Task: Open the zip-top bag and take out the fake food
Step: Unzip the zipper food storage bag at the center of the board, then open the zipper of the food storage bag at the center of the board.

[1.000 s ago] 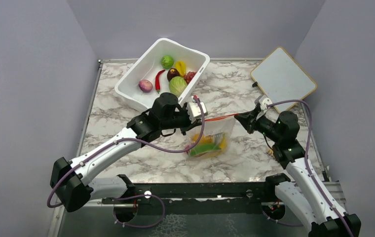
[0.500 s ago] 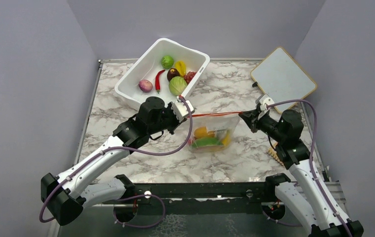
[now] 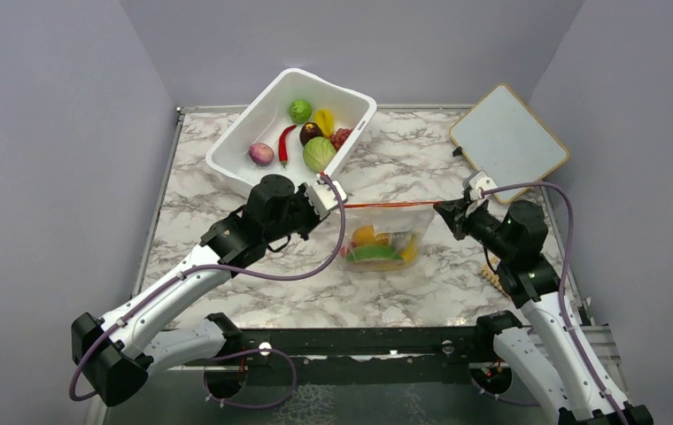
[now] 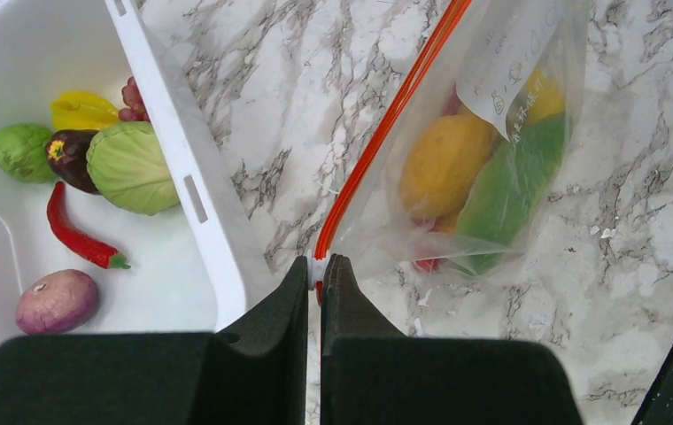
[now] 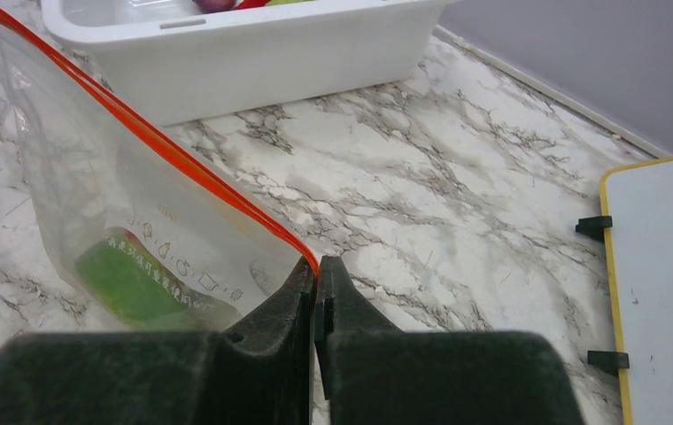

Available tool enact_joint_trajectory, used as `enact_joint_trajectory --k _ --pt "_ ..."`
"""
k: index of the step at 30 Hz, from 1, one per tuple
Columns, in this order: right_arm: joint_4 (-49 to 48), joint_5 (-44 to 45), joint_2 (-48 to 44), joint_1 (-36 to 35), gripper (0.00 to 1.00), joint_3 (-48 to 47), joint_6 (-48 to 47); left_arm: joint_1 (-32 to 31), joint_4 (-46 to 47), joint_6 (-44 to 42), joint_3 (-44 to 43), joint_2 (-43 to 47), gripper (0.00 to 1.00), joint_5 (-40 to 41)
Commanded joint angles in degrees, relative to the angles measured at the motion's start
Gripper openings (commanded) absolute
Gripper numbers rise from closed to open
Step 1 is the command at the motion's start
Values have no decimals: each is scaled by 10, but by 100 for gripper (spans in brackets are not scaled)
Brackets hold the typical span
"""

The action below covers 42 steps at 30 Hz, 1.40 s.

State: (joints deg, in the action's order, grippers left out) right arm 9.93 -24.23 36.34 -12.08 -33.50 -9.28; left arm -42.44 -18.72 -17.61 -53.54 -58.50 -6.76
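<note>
The clear zip-top bag (image 3: pixel 388 232) hangs over the marble between both arms, its orange-red zip strip (image 3: pixel 390 204) pulled taut. My left gripper (image 3: pixel 336 198) (image 4: pixel 318 268) is shut on the white slider at the strip's left end. My right gripper (image 3: pixel 444 211) (image 5: pixel 315 268) is shut on the bag's corner at the strip's right end. The fake food lies inside the bag: an orange round fruit (image 3: pixel 364 235) (image 4: pixel 444 164), a green piece (image 3: pixel 371 254) (image 4: pixel 510 181), a yellow piece (image 3: pixel 408 251) and a small red bit (image 4: pixel 426 263).
The white tub (image 3: pixel 227 164) stands just left of and behind my left gripper, holding a cabbage (image 3: pixel 319 154), a red chilli, an onion and other vegetables. A white board with a yellow edge (image 3: pixel 508 133) lies at the back right. A small tan object (image 3: pixel 491 276) sits by the right arm.
My left gripper has moved left toward the tub with the slider. The right gripper has shifted slightly right. The strip is stretched longer and straighter, and the bag hangs squarer.
</note>
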Motion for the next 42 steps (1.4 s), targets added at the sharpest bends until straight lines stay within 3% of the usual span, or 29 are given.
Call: enact_joint_trajectory --k 1,5,10,14,24,32,42 --pt "2 72 -17 6 1 -16 -2 11 -35 -7 -2 7 0 62" --pt "11 65 -17 6 1 -21 -3 11 -33 -8 -9 2 0 50" --pt "29 -44 -6 6 6 -37 -19 11 -20 -6 -9 4 0 0" --pt "37 -78 5 6 8 -43 -27 11 -13 -7 -10 2 0 -21" --pt "109 -205 43 6 53 -146 -63 11 -3 -17 -17 -2 0 -61" --pt "106 -308 156 6 53 -224 -12 11 1 -18 -24 -6 0 -75" --pt "193 -285 266 -4 49 -289 -94 11 0 -14 -24 -1 0 -87"
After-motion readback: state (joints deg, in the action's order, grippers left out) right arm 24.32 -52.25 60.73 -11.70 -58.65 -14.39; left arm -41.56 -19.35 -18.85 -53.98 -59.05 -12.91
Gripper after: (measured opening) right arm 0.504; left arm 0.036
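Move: Both grippers pinch the bag's zip edge, one at each end, with about 20 cm between them. The middle of the zip lies roughly 10 cm to the right hand's left and 10 cm to the left hand's right, level with both. The food in the bag is some 12 cm left of the right hand, 4 cm back and 12 cm lower. The white bin's middle is about 19 cm ahead of the left hand, 11 cm to its left and 14 cm below. Keep the left gripper pinched on its end of the zip, easing only about 1 cm right and back. Open the right gripper to about half, letting go of the other end; draw it leftward, up and slightly back, then bring it forward again and down over the zip's right part, turning some 25 degrees counter-clockwise and tipping slightly down. Finish about 6.5 cm left and 5 cm higher. ##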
